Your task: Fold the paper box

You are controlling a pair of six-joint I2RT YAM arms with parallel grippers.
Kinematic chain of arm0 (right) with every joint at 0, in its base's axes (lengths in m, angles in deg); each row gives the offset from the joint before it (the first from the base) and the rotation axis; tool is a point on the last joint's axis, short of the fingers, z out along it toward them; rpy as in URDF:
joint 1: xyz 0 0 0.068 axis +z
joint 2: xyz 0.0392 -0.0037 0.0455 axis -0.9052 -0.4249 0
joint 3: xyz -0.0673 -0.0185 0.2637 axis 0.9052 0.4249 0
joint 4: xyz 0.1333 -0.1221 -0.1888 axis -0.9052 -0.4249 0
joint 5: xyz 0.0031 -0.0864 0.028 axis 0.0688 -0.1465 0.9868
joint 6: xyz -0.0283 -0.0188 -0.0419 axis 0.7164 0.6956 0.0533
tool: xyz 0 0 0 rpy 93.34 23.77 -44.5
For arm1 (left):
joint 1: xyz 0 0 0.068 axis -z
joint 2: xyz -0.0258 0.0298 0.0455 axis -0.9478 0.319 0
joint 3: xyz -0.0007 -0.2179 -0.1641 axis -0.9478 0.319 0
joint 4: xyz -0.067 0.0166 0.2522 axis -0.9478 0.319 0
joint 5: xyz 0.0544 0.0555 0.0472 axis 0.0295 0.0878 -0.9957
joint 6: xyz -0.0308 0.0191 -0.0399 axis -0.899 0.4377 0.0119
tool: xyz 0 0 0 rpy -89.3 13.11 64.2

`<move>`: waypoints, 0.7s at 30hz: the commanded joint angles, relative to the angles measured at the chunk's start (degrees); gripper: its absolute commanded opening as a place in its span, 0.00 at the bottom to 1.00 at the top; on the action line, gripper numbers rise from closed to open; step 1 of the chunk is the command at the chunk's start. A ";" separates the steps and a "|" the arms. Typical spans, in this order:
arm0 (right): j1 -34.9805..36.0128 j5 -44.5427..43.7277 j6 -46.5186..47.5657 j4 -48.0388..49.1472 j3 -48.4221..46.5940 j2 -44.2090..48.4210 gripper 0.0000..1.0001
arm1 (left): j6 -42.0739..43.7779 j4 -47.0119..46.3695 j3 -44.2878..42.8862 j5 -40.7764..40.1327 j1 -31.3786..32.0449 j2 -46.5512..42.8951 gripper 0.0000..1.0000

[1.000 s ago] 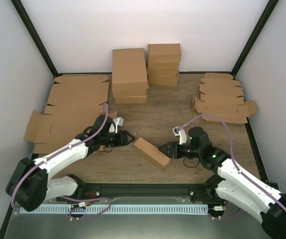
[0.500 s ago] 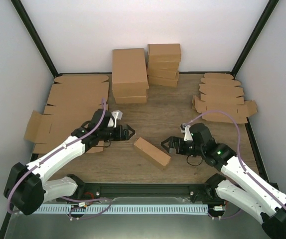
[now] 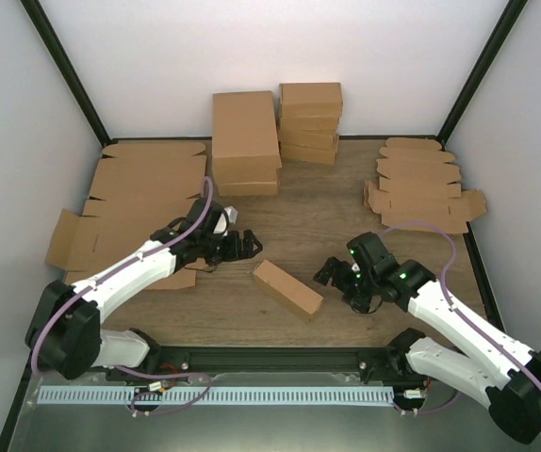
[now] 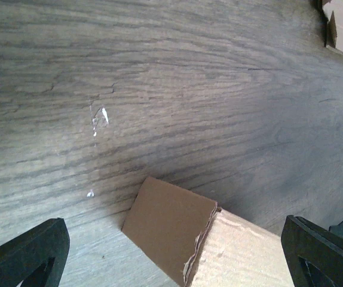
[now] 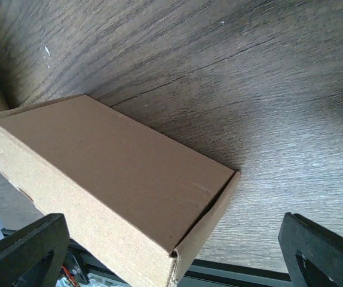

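Observation:
The paper box (image 3: 287,289) lies closed on the wooden table, slanting from upper left to lower right between the two arms. My left gripper (image 3: 245,243) hovers open just up-left of its left end, not touching it. In the left wrist view the box's end flap (image 4: 168,224) shows between the wide-apart fingertips (image 4: 28,254). My right gripper (image 3: 338,279) is open to the right of the box, a short gap away. The right wrist view shows the box (image 5: 112,179) whole, its lid shut, with the fingertips (image 5: 324,251) spread at the frame's lower corners.
Two stacks of folded brown boxes (image 3: 245,141) (image 3: 310,122) stand at the back. Large flat cardboard sheets (image 3: 139,202) lie on the left under the left arm. Smaller flat blanks (image 3: 421,184) are piled at the back right. A black rail (image 3: 280,358) runs along the near edge.
Both grippers have opened wide and drawn back from the box's two ends. The box stays where it lay.

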 commanded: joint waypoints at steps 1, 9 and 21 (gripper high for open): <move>-0.08 -1.51 -3.94 0.36 -0.97 1.16 1.00 | -1.72 1.26 -0.98 0.97 -0.21 -0.98 1.00; -0.10 1.54 24.12 10.19 -4.35 2.01 1.00 | 1.27 1.87 -0.23 2.09 -0.16 -3.21 1.00; 10.78 -4.11 41.33 16.45 -11.03 -16.44 1.00 | 1.11 5.47 0.14 -10.15 -0.25 -14.97 1.00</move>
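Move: The paper box lies closed, slantwise on the table, its middle roughly 8 cm left of the right hand, level with it, and about 6 cm below. The right stack of flat cardboard is some 24 cm ahead and 22 cm to the right of that hand; the left stack is about 43 cm to its left and 14 cm farther out. From the left hand the box is about 9 cm to the right, 8 cm back and 8 cm below. Up, forward and left in an arc goes the right hand, climbing about 4 cm, then sinking over the paper box while still swinging left, ending some 7 cm left and 3 cm forward of its start. Its wrist turns about 35 degrees counter-clockwise and the fingers tip up and outward, staying wide open. The left hand, also open, rises 4–5 cm away from the box, edging 2 cm left. ##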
